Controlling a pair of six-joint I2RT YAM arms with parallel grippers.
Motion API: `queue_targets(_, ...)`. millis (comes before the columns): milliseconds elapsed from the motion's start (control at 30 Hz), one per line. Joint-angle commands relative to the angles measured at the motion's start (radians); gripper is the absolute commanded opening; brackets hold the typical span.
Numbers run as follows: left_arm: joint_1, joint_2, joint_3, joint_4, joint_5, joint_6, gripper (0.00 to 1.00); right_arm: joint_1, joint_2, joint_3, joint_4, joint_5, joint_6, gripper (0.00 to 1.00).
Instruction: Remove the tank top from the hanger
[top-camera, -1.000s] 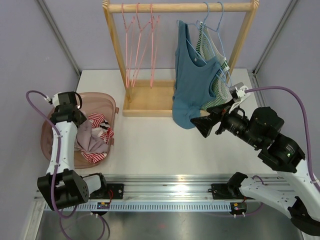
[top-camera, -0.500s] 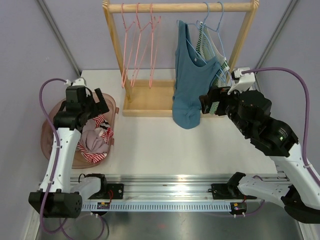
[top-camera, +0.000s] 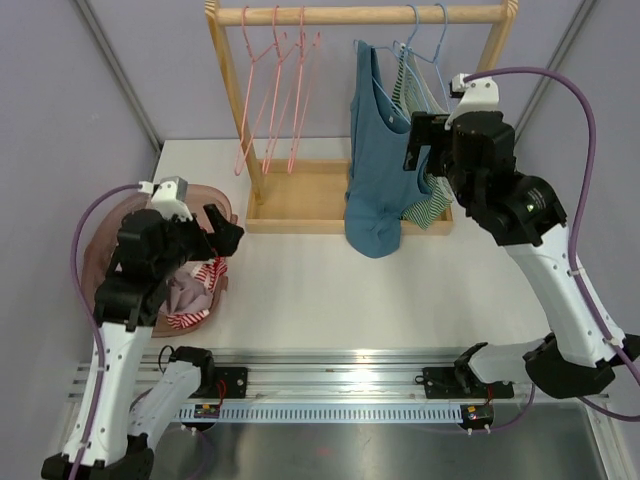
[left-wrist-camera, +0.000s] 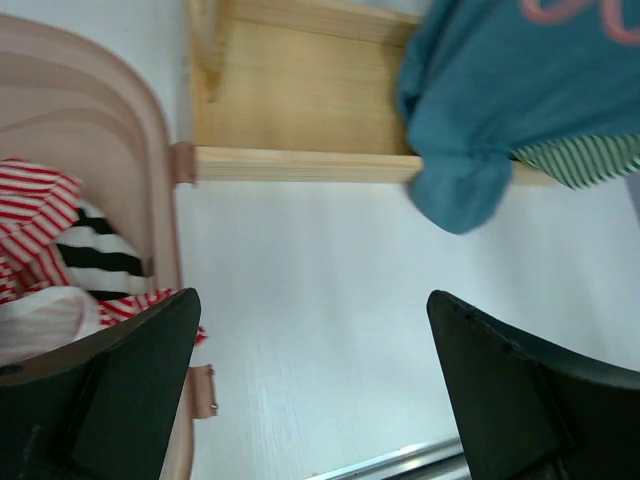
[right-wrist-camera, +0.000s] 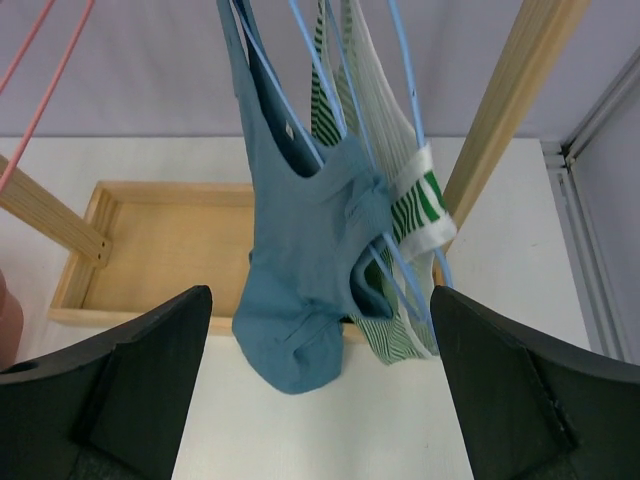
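A blue tank top (top-camera: 372, 150) hangs on a light blue hanger (top-camera: 411, 35) on the wooden rack's rail (top-camera: 360, 15); its hem droops over the rack's base tray. It also shows in the right wrist view (right-wrist-camera: 300, 250) and the left wrist view (left-wrist-camera: 480, 90). A green-striped tank top (top-camera: 432, 203) hangs just behind it on a second blue hanger. My right gripper (top-camera: 426, 155) is open and empty, raised beside the two tops at their right. My left gripper (top-camera: 218, 236) is open and empty, above the table by the basket's right rim.
Three empty pink hangers (top-camera: 275, 90) hang at the rail's left. A pink basket (top-camera: 92, 262) at the left holds red-striped and pale clothes (top-camera: 192, 292). The rack's wooden base tray (top-camera: 295, 200) and posts stand at the back. Metal frame posts flank the table.
My right arm has lifted and swung up from the table to the hanging tops. My left arm has risen out of the basket and moved right.
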Motion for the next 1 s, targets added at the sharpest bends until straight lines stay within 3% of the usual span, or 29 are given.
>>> queue_targets(0,-0.064,-0.118,-0.076,0.092,0.158,0.004,0.99,-0.034,0.057,0.129,-0.010,-0.067,-0.073,0.98)
queue_targets(200,-0.180,-0.130,-0.185,0.070,0.086,0.036,0.99,-0.135,0.224,0.339,-0.042,-0.190,-0.141,0.83)
queue_targets(300,-0.237,-0.143,-0.234,0.100,0.019,0.038,0.99,-0.172,0.303,0.431,-0.054,-0.249,-0.194,0.80)
queue_targets(433,-0.255,-0.153,-0.264,0.112,0.017,0.033,0.99,-0.202,0.399,0.597,-0.117,-0.313,-0.214,0.66)
queue_targets(700,-0.255,-0.176,-0.277,0.123,0.033,0.036,0.99,-0.273,0.548,0.709,-0.136,-0.420,-0.233,0.60)
queue_targets(833,-0.255,-0.172,-0.281,0.129,0.040,0.038,0.99,-0.276,0.594,0.758,-0.153,-0.524,-0.217,0.46)
queue_targets(967,-0.255,-0.149,-0.277,0.123,0.046,0.039,0.99,-0.278,0.567,0.686,-0.085,-0.537,-0.197,0.36)
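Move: The upper arm of the blue tank top's hanger is about 14 cm ahead of the right hand, some 3 cm to its left and almost level with it. The green striped tank top hangs about 5 cm to the right of that hanger arm, its middle around 12 cm lower; the nearest empty pink hanger is some 22 cm to its left. From the left hand, the blue hanger's arm is roughly 22 cm ahead, 38 cm right and 14 cm higher. Bring the right gripper forward about 14 cm to the blue hanger, arching up some 4 cm and back down, then edging a little left while the hand turns counter-clockwise about 15 degrees. Narrow the fingers from wide open to under half, straddling hanger and cloth. Meanwhile draw the open left hand down, right and back, some 10 cm in all, away from the basket clothes, and hold it there. ##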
